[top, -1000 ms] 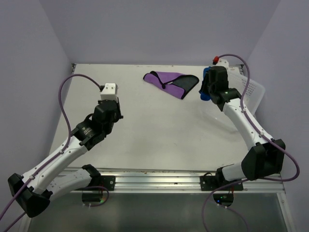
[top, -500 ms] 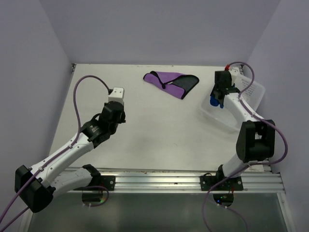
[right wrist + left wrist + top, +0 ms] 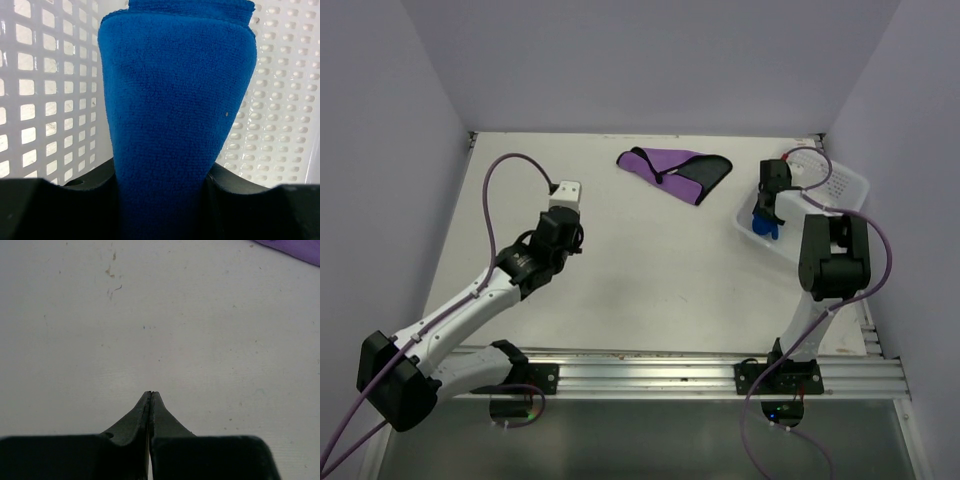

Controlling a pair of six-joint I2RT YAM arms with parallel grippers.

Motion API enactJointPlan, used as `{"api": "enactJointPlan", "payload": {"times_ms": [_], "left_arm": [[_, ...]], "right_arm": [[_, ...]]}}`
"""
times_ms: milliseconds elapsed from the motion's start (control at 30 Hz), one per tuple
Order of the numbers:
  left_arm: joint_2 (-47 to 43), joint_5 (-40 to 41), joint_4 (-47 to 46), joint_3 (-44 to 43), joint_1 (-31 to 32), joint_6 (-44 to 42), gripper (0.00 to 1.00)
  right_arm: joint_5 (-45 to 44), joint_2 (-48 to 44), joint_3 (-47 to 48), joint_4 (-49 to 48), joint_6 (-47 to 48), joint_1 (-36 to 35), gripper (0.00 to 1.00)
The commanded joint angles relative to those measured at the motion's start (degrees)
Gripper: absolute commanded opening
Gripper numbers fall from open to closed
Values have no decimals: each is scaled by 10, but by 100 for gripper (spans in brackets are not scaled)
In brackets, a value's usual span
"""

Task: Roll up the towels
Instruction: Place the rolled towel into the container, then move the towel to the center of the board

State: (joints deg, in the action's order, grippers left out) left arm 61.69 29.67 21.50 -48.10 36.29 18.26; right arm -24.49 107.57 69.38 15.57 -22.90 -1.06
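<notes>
A rolled royal blue towel (image 3: pixel 175 100) fills the right wrist view, and my right gripper (image 3: pixel 162 200) is shut on it. From above, that blue towel (image 3: pixel 761 224) hangs inside the near-left corner of the white basket (image 3: pixel 840 185), under my right gripper (image 3: pixel 767 208). The purple towel with a black section (image 3: pixel 675 172) lies flat at the back middle of the table; its corner (image 3: pixel 300 247) shows in the left wrist view. My left gripper (image 3: pixel 151 395) is shut and holds nothing, out over bare tabletop on the left (image 3: pixel 556 232).
The white perforated basket's wall (image 3: pixel 45 90) and floor (image 3: pixel 280 100) surround the blue towel. The basket stands at the right edge beside the purple side wall. A metal rail (image 3: pixel 650 370) runs along the table's near edge.
My right arm folded back and swung right and nearer, carrying the blue towel down into the basket. The left gripper moved a little lower, still shut.
</notes>
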Motion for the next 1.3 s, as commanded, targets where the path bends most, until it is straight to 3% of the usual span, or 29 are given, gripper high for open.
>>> {"api": "enactJointPlan", "payload": {"times_ms": [0, 333, 733, 1100, 1267], "left_arm": [[4, -12, -25, -9, -10, -13, 1], [4, -17, -23, -9, -13, -13, 1], [-6, -16, -22, -7, -13, -14, 0], [-5, -28, -23, -6, -13, -12, 1], [11, -39, -23, -19, -13, -7, 2]], "right_arm": [[1, 4, 29, -20, -5, 4, 42], [12, -3, 39, 7, -1, 9, 67], [24, -50, 81, 56, -7, 8, 79], [43, -118, 95, 82, -1, 9, 79], [82, -191, 60, 41, 15, 8, 76]]}}
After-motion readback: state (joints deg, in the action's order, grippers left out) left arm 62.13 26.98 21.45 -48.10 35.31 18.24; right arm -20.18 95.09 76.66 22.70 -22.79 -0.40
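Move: The right hand holds the rolled blue towel low inside the container, pinched near its middle: the towel's middle lies about 1 cm ahead of, 1 cm to the right of and 1 cm below that hand. The container's middle is some 9 cm to the hand's right and 3 cm ahead, at about its height. The purple towel lies roughly 26 cm to its left, 13 cm ahead and 4 cm lower. From the left hand, the blue towel is about 50 cm to the right, 15 cm ahead and 15 cm below. Open the right gripper wide to let go of the blue towel, holding the hand almost still at first, then ease up with a centimetre or so of forward drift. Once clear, lift faster, about 12 cm in all, straight up out of the container, tipping the fingertips some 15 degrees upward as the hand rises. ##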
